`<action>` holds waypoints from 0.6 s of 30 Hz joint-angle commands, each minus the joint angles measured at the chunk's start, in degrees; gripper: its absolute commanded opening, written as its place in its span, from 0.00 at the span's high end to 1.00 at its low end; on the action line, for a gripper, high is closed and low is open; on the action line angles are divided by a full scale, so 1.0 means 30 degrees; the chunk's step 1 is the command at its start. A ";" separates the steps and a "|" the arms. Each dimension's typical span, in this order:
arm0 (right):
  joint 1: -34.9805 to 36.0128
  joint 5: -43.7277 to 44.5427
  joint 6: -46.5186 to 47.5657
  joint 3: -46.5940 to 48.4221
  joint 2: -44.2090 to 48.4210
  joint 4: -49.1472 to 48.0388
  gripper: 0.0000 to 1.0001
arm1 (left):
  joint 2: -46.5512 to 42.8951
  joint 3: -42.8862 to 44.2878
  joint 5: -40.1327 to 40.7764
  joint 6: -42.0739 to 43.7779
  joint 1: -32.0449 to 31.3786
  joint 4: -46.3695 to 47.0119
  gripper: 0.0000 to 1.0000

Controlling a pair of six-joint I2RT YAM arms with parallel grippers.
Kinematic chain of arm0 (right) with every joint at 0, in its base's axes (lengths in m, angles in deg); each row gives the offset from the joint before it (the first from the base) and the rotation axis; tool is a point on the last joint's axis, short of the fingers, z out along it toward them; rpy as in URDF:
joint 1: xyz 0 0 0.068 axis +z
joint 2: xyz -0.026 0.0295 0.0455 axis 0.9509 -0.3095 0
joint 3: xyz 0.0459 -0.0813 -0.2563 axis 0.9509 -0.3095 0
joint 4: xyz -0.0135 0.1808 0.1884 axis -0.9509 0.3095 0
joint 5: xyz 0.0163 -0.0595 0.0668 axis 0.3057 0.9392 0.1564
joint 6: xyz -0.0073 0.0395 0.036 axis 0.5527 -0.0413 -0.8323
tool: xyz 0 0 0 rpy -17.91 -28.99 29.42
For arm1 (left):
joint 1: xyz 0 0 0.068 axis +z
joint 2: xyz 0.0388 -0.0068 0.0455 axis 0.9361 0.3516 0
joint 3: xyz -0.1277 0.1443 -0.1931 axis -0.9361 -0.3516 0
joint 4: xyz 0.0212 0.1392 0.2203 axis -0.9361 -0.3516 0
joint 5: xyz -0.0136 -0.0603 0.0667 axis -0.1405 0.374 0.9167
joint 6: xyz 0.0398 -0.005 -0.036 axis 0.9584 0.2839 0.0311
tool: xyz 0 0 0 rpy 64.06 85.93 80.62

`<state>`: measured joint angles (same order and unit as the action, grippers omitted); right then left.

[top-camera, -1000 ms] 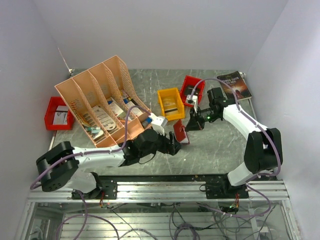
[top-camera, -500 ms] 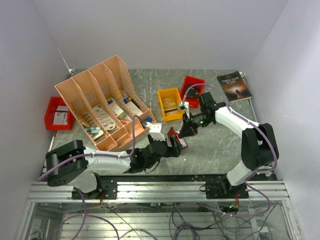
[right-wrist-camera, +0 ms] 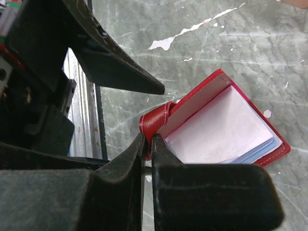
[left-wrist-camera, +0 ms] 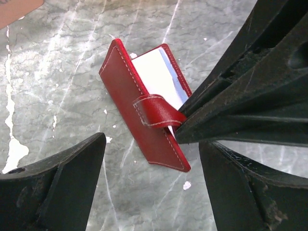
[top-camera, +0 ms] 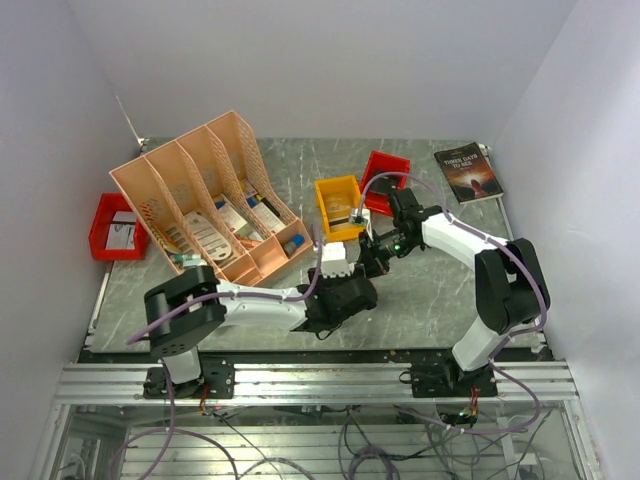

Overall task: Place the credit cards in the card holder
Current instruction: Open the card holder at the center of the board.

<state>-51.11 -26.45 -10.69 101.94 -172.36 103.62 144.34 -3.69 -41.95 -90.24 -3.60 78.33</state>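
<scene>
The card holder [left-wrist-camera: 139, 110] is a red leather-like wallet, partly open, with white and pale blue leaves [right-wrist-camera: 221, 132] showing inside. Whether those leaves are credit cards I cannot tell. My right gripper [right-wrist-camera: 150, 139] is shut on the holder's strap loop [right-wrist-camera: 155, 120] and holds it just above the marble table. Its dark fingers [left-wrist-camera: 231, 110] reach in from the right in the left wrist view. My left gripper [left-wrist-camera: 151, 140] is open, one jaw either side of the holder's lower corner, touching nothing. From above, both grippers [top-camera: 345, 292] [top-camera: 372, 255] meet at mid-table and hide the holder.
A yellow bin [top-camera: 340, 205] with flat card-like pieces stands just behind the grippers, and a red bin [top-camera: 385, 172] beside it. A peach file organizer [top-camera: 215, 200] fills the left. Another red bin [top-camera: 118, 225] sits far left, a dark book [top-camera: 468, 172] at the back right.
The left arm has lowered its open gripper to the holder. The right gripper has carried the holder leftward toward it.
</scene>
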 commanded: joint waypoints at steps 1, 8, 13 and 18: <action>0.0216 -0.0569 0.0040 0.0401 -0.0322 -0.0050 1.00 | 0.1321 0.2171 0.1975 -0.0799 -0.0125 -0.3013 0.13; 0.0384 -0.0345 0.0253 0.0454 -0.0427 0.0139 1.00 | 0.2226 0.3028 0.2577 -0.0601 -0.0125 -0.3719 0.50; 0.0399 -0.0036 0.0725 0.0620 -0.0015 0.0530 0.89 | 0.1565 0.2378 0.2578 -0.0336 -0.0125 -0.3546 0.93; -0.0016 -0.0437 0.1933 0.0597 0.1473 0.1593 0.65 | -0.1097 -0.0195 0.1923 0.0470 -0.0125 -0.1380 0.93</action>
<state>-50.28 -26.12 -8.75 102.66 -172.25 104.96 148.32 1.12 -38.17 -90.83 -4.23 69.22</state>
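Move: The card holder's middle lies some 4 cm ahead of the left hand and about 2 cm lower, straight between the open fingers' line. From the right hand, whose shut fingers hold its strap, the card holder is some 3 cm ahead, 2 cm to the left and 2 cm below. Counted from the left hand, the yellow bin sits roughly 19 cm ahead and 6 cm left, and the red bin 24 cm ahead and 6 cm right, both about 6 cm lower. Down a little over 1 cm and slightly forward, rolling some 8 degrees so that its left side rises, the left hand brings its wide-open fingers over the near edge of the card holder's cover beside the strap and closes them to pinch it, then shifts about 1.5 cm left. The right hand stays almost in place and, once the left has closed, starts opening, letting go of the strap. ##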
